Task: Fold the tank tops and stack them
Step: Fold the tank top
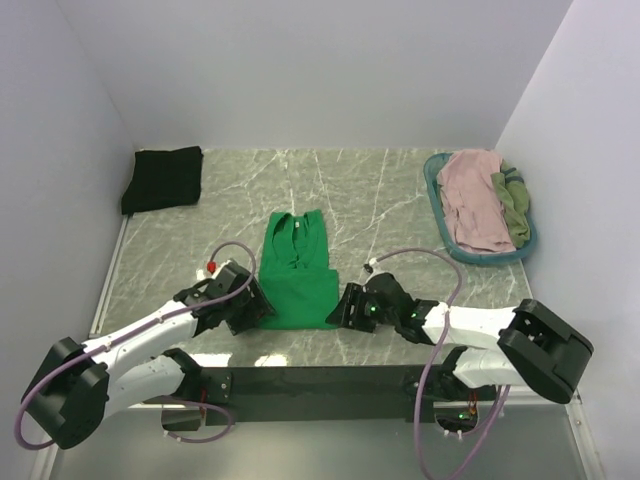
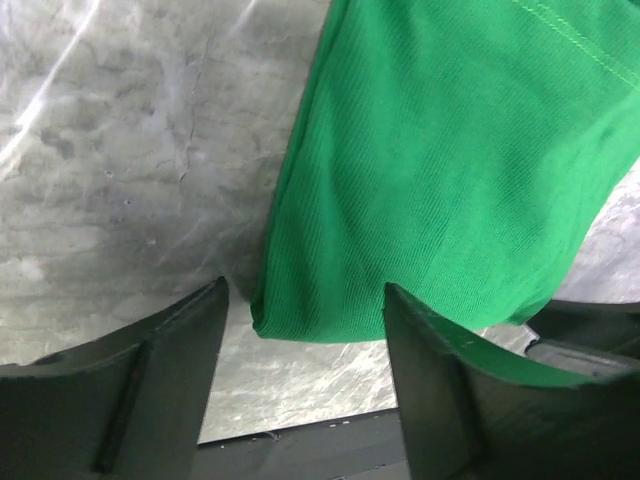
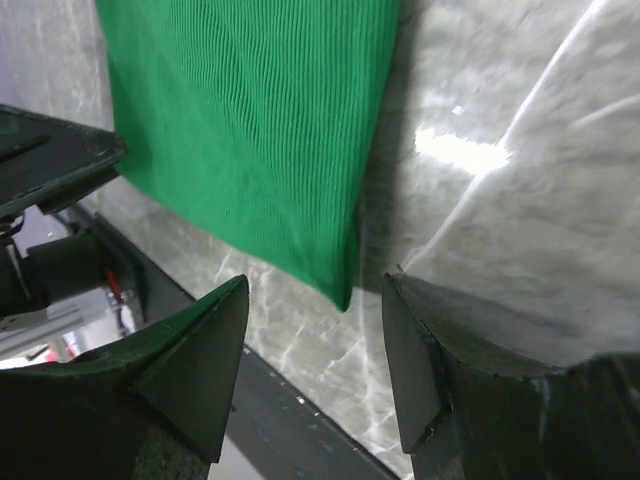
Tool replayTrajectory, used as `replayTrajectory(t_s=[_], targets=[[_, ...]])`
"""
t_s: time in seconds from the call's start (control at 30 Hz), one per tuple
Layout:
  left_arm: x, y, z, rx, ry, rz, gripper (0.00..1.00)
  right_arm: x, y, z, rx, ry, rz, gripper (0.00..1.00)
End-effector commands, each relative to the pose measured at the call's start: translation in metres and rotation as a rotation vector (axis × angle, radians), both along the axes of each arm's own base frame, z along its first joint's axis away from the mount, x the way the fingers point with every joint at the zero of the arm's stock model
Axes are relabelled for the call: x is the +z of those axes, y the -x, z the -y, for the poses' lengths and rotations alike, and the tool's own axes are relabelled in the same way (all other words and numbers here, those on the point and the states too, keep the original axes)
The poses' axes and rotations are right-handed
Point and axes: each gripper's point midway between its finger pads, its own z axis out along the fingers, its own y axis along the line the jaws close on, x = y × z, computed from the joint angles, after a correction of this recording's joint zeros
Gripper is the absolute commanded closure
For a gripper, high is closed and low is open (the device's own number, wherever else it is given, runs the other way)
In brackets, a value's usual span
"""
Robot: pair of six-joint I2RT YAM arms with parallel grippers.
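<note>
A bright green tank top point(image 1: 298, 272) lies on the marble table, its lower half folded into a double layer. My left gripper point(image 1: 256, 305) stands open at its near left corner, and that corner of the green cloth point(image 2: 440, 170) lies just ahead of the open left gripper point(image 2: 305, 290), ungripped. My right gripper point(image 1: 346, 308) is open at the near right corner. There the green top's corner point(image 3: 250, 130) ends between the spread jaws of the right gripper point(image 3: 315, 285). A folded black tank top point(image 1: 162, 178) sits at the far left.
A teal oval basket point(image 1: 433, 188) at the far right holds a dusty pink top point(image 1: 470, 198) and an olive top point(image 1: 513, 205). The table's dark front edge point(image 2: 300, 445) runs just behind both grippers. White walls close in the left, back and right sides.
</note>
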Motion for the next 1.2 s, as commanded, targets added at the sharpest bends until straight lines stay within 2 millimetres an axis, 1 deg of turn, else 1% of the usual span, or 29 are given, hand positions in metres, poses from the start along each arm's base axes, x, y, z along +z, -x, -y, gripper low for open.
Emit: replayTrajectory(t_s=[0.0, 0.1, 0.17, 0.27, 0.37, 0.5, 0.57, 0.63, 0.67, 0.73, 0.77, 0.8, 0.83, 0.87, 0.93, 1.0, 1.03, 1.07, 1.1, 1.13, 1.17], targets=[[-0.017, 0.017, -0.012, 0.018, -0.054, -0.071, 0.31, -0.01, 0.011, 0.001, -0.032, -0.005, -0.06, 0.37], [-0.025, 0.021, -0.017, 0.033, -0.081, -0.103, 0.4, -0.015, 0.018, 0.001, -0.04, 0.005, -0.075, 0.39], [-0.027, 0.023, -0.013, 0.021, -0.071, -0.109, 0.48, -0.022, 0.02, 0.002, -0.049, 0.028, -0.089, 0.41], [-0.027, 0.025, -0.009, 0.009, -0.068, -0.106, 0.5, -0.024, 0.017, -0.001, -0.06, 0.027, -0.096, 0.44], [-0.025, 0.025, -0.007, 0.003, -0.07, -0.092, 0.5, -0.027, 0.015, -0.002, -0.076, 0.026, -0.097, 0.46], [-0.024, 0.025, -0.007, 0.004, -0.058, -0.066, 0.5, -0.031, 0.009, 0.004, -0.116, 0.055, -0.08, 0.52], [-0.025, 0.025, -0.007, 0.001, -0.064, -0.064, 0.51, -0.032, 0.006, 0.006, -0.128, 0.069, -0.07, 0.57], [-0.027, 0.024, -0.008, 0.001, -0.07, -0.066, 0.55, -0.032, 0.002, 0.009, -0.141, 0.091, -0.053, 0.6], [-0.027, 0.025, -0.007, -0.003, -0.068, -0.065, 0.61, -0.031, 0.003, 0.009, -0.136, 0.094, -0.049, 0.68], [-0.026, 0.024, -0.004, -0.008, -0.053, -0.058, 0.71, -0.03, -0.003, 0.012, -0.149, 0.122, -0.016, 0.76], [-0.025, 0.023, -0.003, -0.01, -0.049, -0.055, 0.82, -0.028, -0.005, 0.013, -0.149, 0.128, -0.006, 0.86], [-0.023, 0.022, -0.002, -0.018, -0.047, -0.046, 0.87, -0.025, -0.008, 0.011, -0.14, 0.135, 0.012, 0.91], [-0.02, 0.02, -0.001, -0.02, -0.049, -0.036, 0.98, -0.024, -0.008, 0.012, -0.134, 0.144, 0.02, 0.97], [-0.017, 0.018, 0.001, -0.028, -0.049, -0.026, 0.99, -0.021, -0.01, 0.012, -0.135, 0.147, 0.034, 1.0], [-0.006, 0.015, 0.005, -0.049, -0.042, 0.001, 0.99, -0.012, -0.008, 0.009, -0.108, 0.145, 0.064, 1.0], [0.0, 0.019, 0.007, -0.063, -0.033, 0.002, 0.99, -0.002, -0.008, 0.005, -0.088, 0.143, 0.093, 1.0], [0.005, 0.021, 0.01, -0.075, -0.021, 0.006, 0.99, 0.004, -0.002, 0.004, -0.071, 0.147, 0.102, 1.0], [0.004, 0.027, 0.007, -0.079, -0.03, -0.012, 0.99, 0.012, -0.001, 0.001, -0.061, 0.14, 0.117, 1.0], [0.01, 0.028, 0.009, -0.077, -0.009, -0.001, 0.99, 0.014, 0.003, 0.003, -0.052, 0.15, 0.12, 1.0], [0.012, 0.033, 0.009, -0.084, -0.004, -0.008, 0.99, 0.023, 0.006, 0.003, -0.045, 0.136, 0.13, 1.0], [0.017, 0.035, 0.01, -0.089, 0.016, -0.001, 0.99, 0.029, 0.012, -0.001, -0.022, 0.123, 0.138, 1.0]])
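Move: The tank top's near left corner is between my open left fingers, about 1 cm back, 1 cm to the right and 2 cm below. Its near right corner sits the same way between my right fingers, some 2 cm below and straight under them. The strap end lies beyond: roughly 18 cm ahead and 9 cm right of my left hand, 17 cm ahead and 9 cm left of my right. I pinch both near corners of the folded tank top at once. My left hand eases back and down about 1 cm as it shuts on its corner; my right swings about 1.5 cm back and left, returns while sinking some 2 cm, and shuts on the other. Still pinching, I lift both hands, the right about 2 cm and the left 1 cm, drawing back slightly over 1 cm. ##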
